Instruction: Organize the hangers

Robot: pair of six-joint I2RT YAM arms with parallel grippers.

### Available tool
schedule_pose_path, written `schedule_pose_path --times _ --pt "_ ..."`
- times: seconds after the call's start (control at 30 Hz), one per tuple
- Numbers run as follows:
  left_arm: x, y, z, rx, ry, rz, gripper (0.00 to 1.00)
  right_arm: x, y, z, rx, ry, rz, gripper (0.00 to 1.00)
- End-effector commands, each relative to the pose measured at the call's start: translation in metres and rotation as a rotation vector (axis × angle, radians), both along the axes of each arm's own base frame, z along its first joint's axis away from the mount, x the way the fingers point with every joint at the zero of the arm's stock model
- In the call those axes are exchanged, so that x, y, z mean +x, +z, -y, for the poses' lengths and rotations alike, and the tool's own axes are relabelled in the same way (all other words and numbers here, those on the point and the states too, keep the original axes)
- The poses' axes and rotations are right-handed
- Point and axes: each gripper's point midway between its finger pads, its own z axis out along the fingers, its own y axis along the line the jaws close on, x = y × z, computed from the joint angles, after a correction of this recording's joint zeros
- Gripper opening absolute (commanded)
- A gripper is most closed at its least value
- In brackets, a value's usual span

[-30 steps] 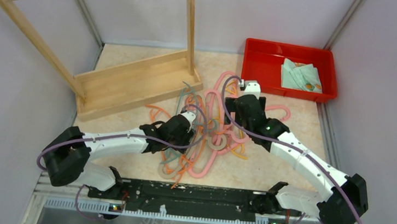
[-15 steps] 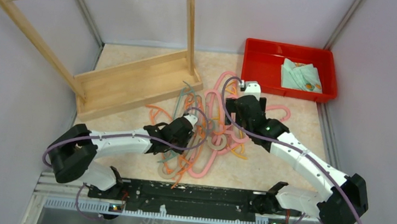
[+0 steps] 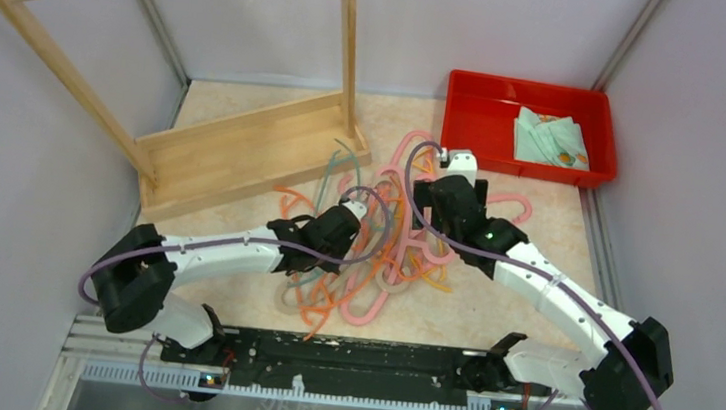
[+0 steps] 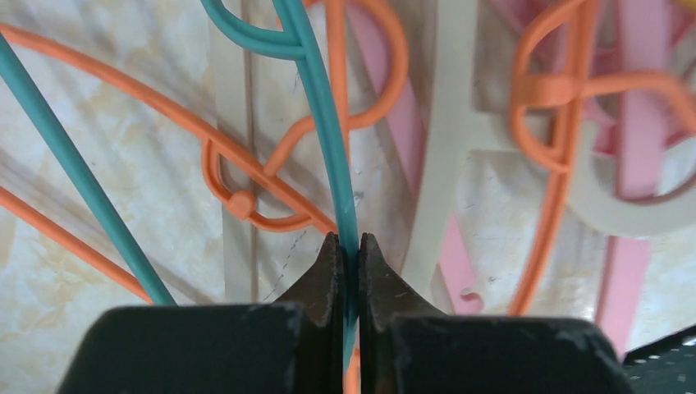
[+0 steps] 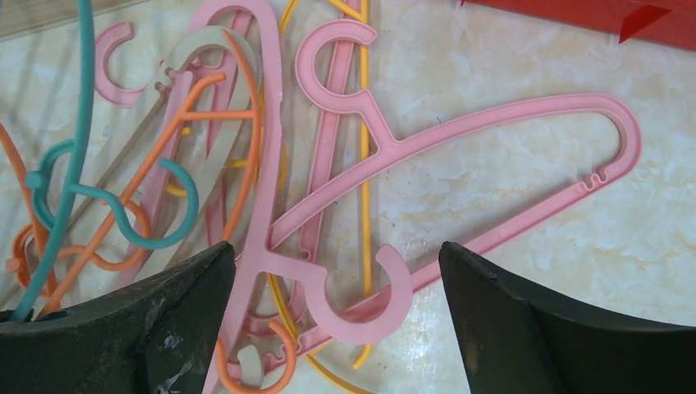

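Several hangers (image 3: 380, 252) in pink, orange, teal, beige and yellow lie tangled in a pile at the middle of the table. My left gripper (image 4: 349, 244) is shut on the thin bar of a teal hanger (image 4: 327, 123), which runs straight up between its jaws. Under it lie an orange hanger (image 4: 164, 107) and a beige hanger (image 4: 443, 164). My right gripper (image 5: 336, 250) hovers open over the pile's right side. A pink hanger's hook (image 5: 386, 304) sits between its wide-apart fingers, untouched. A big pink hanger (image 5: 476, 123) lies just beyond.
A wooden rack (image 3: 244, 148) with a high pole stands at the back left, close to the pile. A red tray (image 3: 467, 125) holding a folded cloth (image 3: 549, 138) sits at the back right. Grey walls close in both sides.
My left gripper has shut on the teal hanger and shifted slightly right and back. The near hangers of the pile moved with it. The right arm has stayed still.
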Motion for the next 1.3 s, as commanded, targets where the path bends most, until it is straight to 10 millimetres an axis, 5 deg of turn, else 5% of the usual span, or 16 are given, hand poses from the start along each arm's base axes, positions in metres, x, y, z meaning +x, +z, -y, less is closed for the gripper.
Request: schedule_pose_path --times 0.0,0.3,0.63,0.83,1.07,1.27 --pt "0.019 0.057 0.015 -0.058 -0.005 0.107 0.0 0.004 0.0 0.001 -0.012 -0.011 0.025 0.95" --pt "0.046 0.142 0.026 -0.184 0.049 0.254 0.0 0.005 0.003 0.01 -0.03 -0.055 0.046 0.93" --pt "0.153 0.281 -0.033 -0.612 0.314 0.429 0.0 0.004 0.028 0.039 -0.067 -0.166 0.145 0.91" --pt "0.193 0.34 -0.03 -0.73 0.288 0.516 0.0 0.008 0.036 0.043 -0.099 -0.183 0.154 0.92" --pt "0.202 0.389 -0.023 -0.902 0.185 0.629 0.0 0.009 0.038 0.049 -0.141 -0.199 0.164 0.92" --pt "0.184 0.419 -0.017 -1.045 0.027 0.769 0.0 0.012 0.035 0.052 -0.171 -0.212 0.166 0.92"
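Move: My left hand already grips the teal hanger just above the pile and takes it to the rack's top rail. The rail's right end lies some 32 cm ahead, 7 cm left and 45 cm above it. The wooden tray under the rail is about 25 cm ahead and 21 cm left, while the hanger pile is centred 10 cm ahead and 8 cm right. From my open right hand, that rail end is about 24 cm ahead, 25 cm left and 32 cm up. I raise the pinched teal hanger out of the pile with my left hand, mostly up, about 36 cm, soon carrying it forward some 20 cm as well and swinging a little left towards the rack rail. On the way my wrist turns some 60 degrees, bringing the fingers from steeply down to level, pointing forward and right. My right hand, still open, shifts 5 cm right. ##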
